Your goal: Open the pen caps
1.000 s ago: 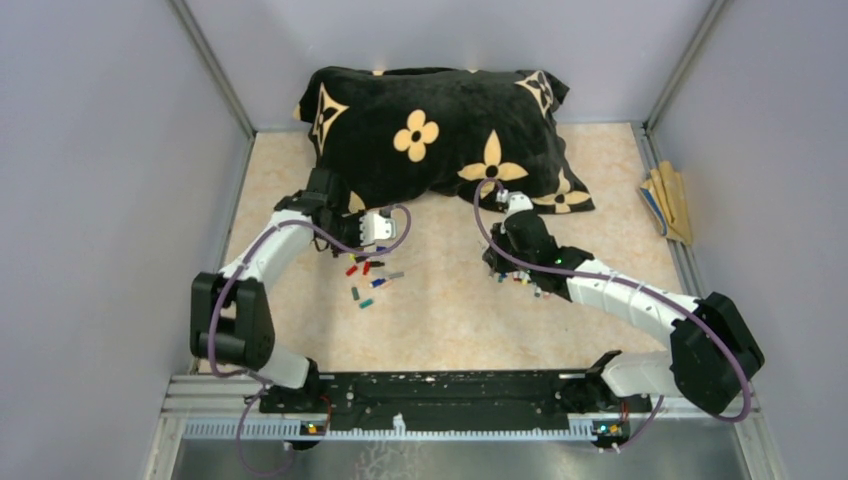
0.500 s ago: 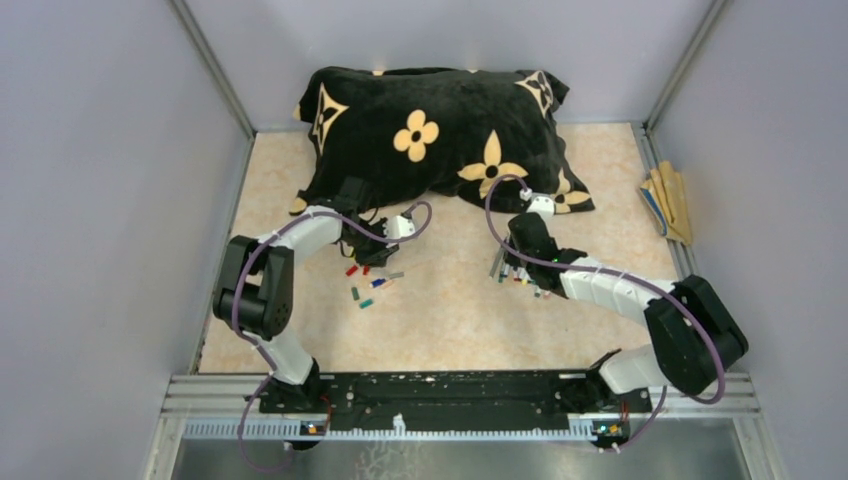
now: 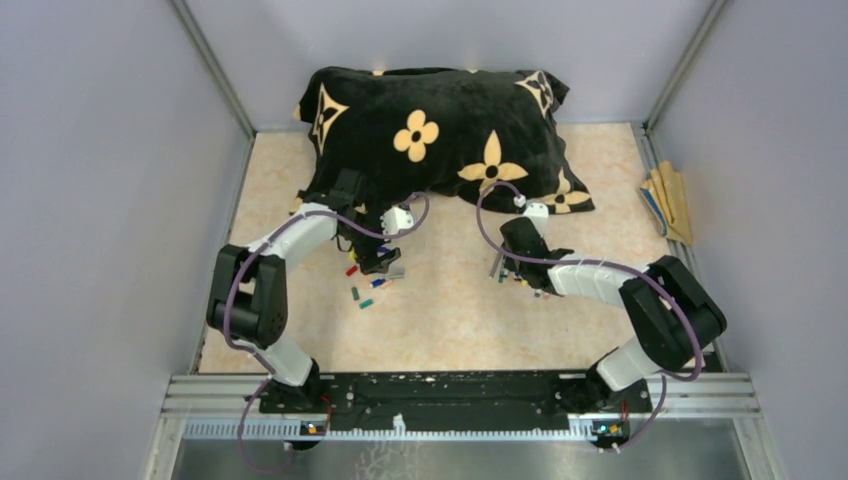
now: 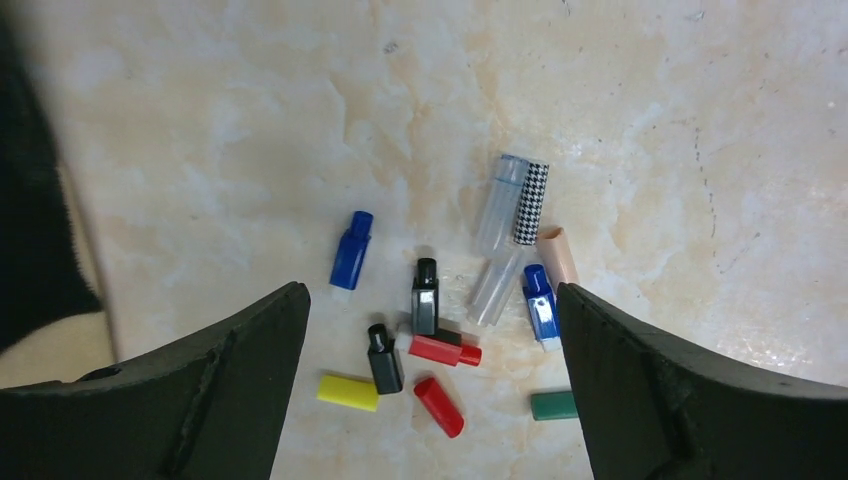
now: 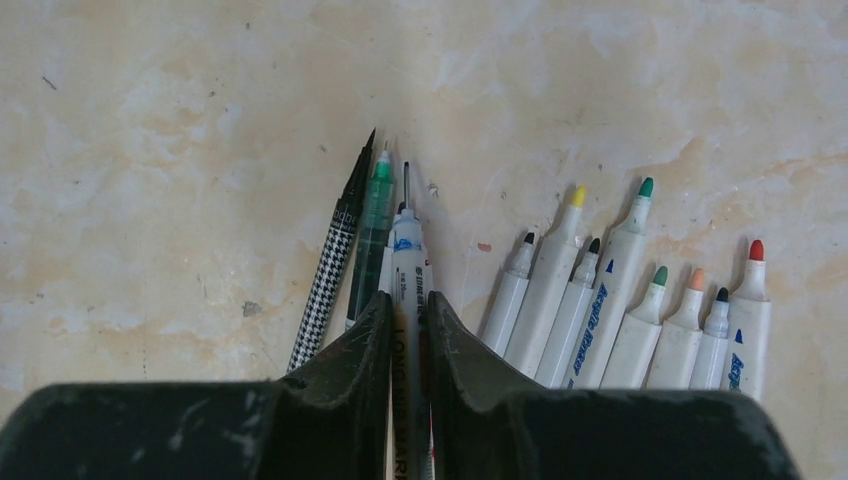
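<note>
Several loose pen caps lie in a small pile on the table: a blue cap (image 4: 351, 250), black caps (image 4: 425, 295), red caps (image 4: 439, 406), a yellow cap (image 4: 348, 392), a green cap (image 4: 553, 405) and clear ones (image 4: 498, 205). My left gripper (image 4: 430, 300) hangs open just above them, jaws wide and holding nothing. From above, the left gripper (image 3: 385, 262) is over the cap pile (image 3: 365, 288). My right gripper (image 5: 408, 300) is shut on a white needle-tipped pen (image 5: 408, 262). Beside that pen lies a row of uncapped pens (image 5: 600, 300), and the right gripper (image 3: 508, 268) is low over them.
A black pillow with tan flowers (image 3: 440, 135) fills the back of the table, close behind both grippers. A houndstooth pen (image 5: 330, 280) and a green pen (image 5: 372, 240) lie left of the held pen. Tan sticks (image 3: 668, 200) rest by the right wall.
My left gripper has come down from the pillow's edge to the cap pile and its jaws have sprung wide open. The right gripper has come down to the pens, still shut.
</note>
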`<state>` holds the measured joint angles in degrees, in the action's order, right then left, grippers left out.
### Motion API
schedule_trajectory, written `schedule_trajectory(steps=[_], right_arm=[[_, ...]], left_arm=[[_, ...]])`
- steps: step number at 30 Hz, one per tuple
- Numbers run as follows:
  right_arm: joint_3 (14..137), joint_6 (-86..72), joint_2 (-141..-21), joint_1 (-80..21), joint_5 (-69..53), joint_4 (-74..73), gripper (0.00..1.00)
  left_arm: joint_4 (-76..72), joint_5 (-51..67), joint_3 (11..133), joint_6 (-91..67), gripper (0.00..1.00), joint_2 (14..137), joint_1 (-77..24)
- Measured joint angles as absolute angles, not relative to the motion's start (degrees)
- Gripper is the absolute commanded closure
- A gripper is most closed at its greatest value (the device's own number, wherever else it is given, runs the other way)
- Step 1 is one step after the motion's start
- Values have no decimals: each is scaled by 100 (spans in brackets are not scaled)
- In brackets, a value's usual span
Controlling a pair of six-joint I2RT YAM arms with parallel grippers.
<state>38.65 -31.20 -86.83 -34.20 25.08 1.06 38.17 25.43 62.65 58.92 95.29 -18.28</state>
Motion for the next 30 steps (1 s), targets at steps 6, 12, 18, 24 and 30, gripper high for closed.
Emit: schedule_trajectory(steps=[6, 12, 18, 24, 30], right_arm=[[3865, -3105, -8683, -3420, 2528, 128, 69], [3865, -3103, -8680, -3420, 2519, 123, 66], [3870, -3050, -8370, -3420, 2425, -30, 43], [4108, -2867, -7389, -3269, 2272, -541, 1], [4165, -2956, -6082, -2137, 2401, -1041, 1]], left_arm=[[4069, 2665, 6757, 5706, 1, 9231, -1826], [4171, 2794, 6943, 5330, 1, 8849, -1743], [4174, 3000, 6943, 4901, 1, 8543, -1225], [3811, 3194, 6803, 4397, 1, 8128, -292], [2252, 2749, 5662, 3175, 1, 7537, -27]])
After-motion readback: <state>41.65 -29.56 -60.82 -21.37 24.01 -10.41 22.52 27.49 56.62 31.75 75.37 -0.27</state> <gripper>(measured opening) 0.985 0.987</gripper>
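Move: The silver pen, uncapped and tip forward, is in the right hand's fingers at its place in the pen row, practically at the hand point. From that hand the green pen lies about 2 cm left, the houndstooth pen 3 cm left and 1 cm ahead, and the yellow-tipped marker 3 cm right, level with it. The clear caps are some 2 cm back, 2 cm right and 2 cm below the already open left hand, with the upper blue cap about 3 cm ahead of that hand. The silver pen is let go where it lies: the right fingers ease open while the hand holds still, then spread wide as it rises about 14 cm, swinging 8 cm right late on and tipping its fingertips up a little. The left hand, still open, climbs some 11 cm away from the clear caps, then also sweeps 9 cm left and 5 cm forward, turning roughly 35 degrees counter-clockwise. ##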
